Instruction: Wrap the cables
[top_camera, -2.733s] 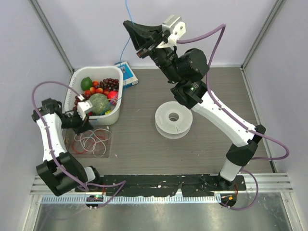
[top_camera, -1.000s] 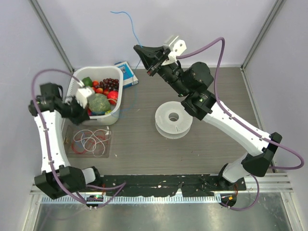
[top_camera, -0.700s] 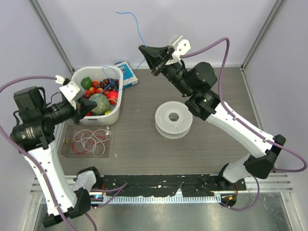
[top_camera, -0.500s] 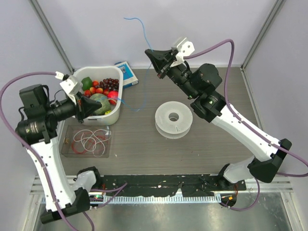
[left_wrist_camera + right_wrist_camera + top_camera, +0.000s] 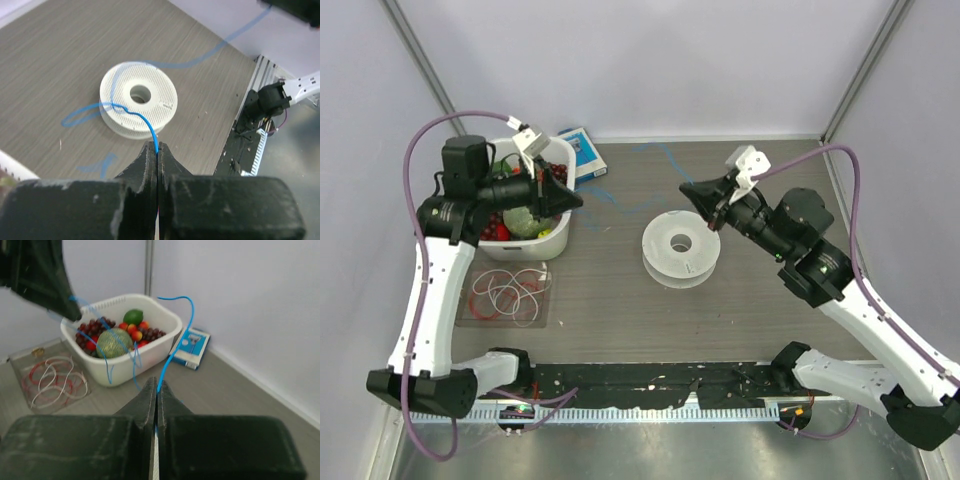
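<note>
A thin blue cable (image 5: pixel 610 205) hangs slack between my two grippers above the table. My left gripper (image 5: pixel 575 201) is shut on one part of it over the edge of the fruit bin. In the left wrist view the blue cable (image 5: pixel 135 114) curls out from the shut left gripper (image 5: pixel 157 146) over the white spool (image 5: pixel 138 105). My right gripper (image 5: pixel 686 190) is shut on the cable just behind the spool (image 5: pixel 680 248). In the right wrist view the cable (image 5: pixel 182 335) arcs up from the right gripper (image 5: pixel 156 382). Red and white cables (image 5: pixel 510 293) lie looped in a clear tray.
A white bin (image 5: pixel 558 243) of fruit stands at the back left, with a blue box (image 5: pixel 582 150) behind it. The clear tray (image 5: pixel 470 315) lies in front of the bin. A black rail (image 5: pixel 650 380) runs along the near edge.
The right gripper has swung down from high at the back to just behind the spool. The left gripper has moved right, over the bin's edge. The blue cable's end came down with the right gripper.
</note>
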`<move>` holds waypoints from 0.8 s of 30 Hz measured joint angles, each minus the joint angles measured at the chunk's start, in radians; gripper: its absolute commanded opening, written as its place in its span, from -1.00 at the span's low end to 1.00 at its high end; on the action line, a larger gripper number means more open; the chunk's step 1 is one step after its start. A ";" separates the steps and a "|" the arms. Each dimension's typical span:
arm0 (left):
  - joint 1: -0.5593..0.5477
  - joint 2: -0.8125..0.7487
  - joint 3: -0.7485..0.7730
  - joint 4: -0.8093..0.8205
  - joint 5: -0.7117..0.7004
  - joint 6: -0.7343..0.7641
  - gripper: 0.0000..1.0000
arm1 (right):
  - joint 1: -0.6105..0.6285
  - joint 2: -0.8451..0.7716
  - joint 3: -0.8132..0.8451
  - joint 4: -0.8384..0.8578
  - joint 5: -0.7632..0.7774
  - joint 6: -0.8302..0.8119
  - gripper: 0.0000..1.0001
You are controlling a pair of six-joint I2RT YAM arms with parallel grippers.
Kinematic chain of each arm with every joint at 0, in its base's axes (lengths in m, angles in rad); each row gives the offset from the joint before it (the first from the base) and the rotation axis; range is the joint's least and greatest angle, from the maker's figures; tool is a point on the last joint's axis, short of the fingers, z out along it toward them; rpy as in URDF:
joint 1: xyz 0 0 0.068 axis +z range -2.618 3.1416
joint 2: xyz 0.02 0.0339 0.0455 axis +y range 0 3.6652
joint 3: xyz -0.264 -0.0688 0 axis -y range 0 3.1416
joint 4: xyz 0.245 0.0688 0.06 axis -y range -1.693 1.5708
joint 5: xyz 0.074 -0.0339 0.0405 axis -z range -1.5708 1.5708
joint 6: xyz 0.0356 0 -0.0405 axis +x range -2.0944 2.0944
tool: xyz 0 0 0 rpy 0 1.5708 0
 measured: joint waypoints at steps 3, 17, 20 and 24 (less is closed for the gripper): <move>-0.050 0.062 0.053 0.056 0.001 -0.025 -1.00 | 0.000 -0.050 -0.047 -0.074 -0.036 0.003 -0.99; -0.573 -0.010 -0.220 0.010 -0.357 0.417 -1.00 | 0.000 0.032 0.069 -0.072 0.071 0.004 -0.99; -0.601 -0.009 -0.346 0.049 -0.485 0.486 -1.00 | 0.000 0.049 0.150 -0.029 0.086 0.007 -0.99; -0.617 -0.008 -0.443 0.112 -0.593 0.548 -1.00 | 0.000 0.070 0.243 0.032 0.100 0.007 -0.99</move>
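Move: Both hands already hold the blue cable high above the table. From the left hand the white spool lies about 18 cm right, 6 cm ahead and 33 cm down. The fruit basket is some 18 cm left and 20 cm ahead of that hand, the clear cable bin about 19 cm left and 4 cm back, both well below. The right hand has the spool almost beneath it: roughly 39 cm down, 5 cm ahead, 1 cm left. Left hand swings right, then sinks about 20 cm towards the spool; right dips, then rises, both gripping cable. ##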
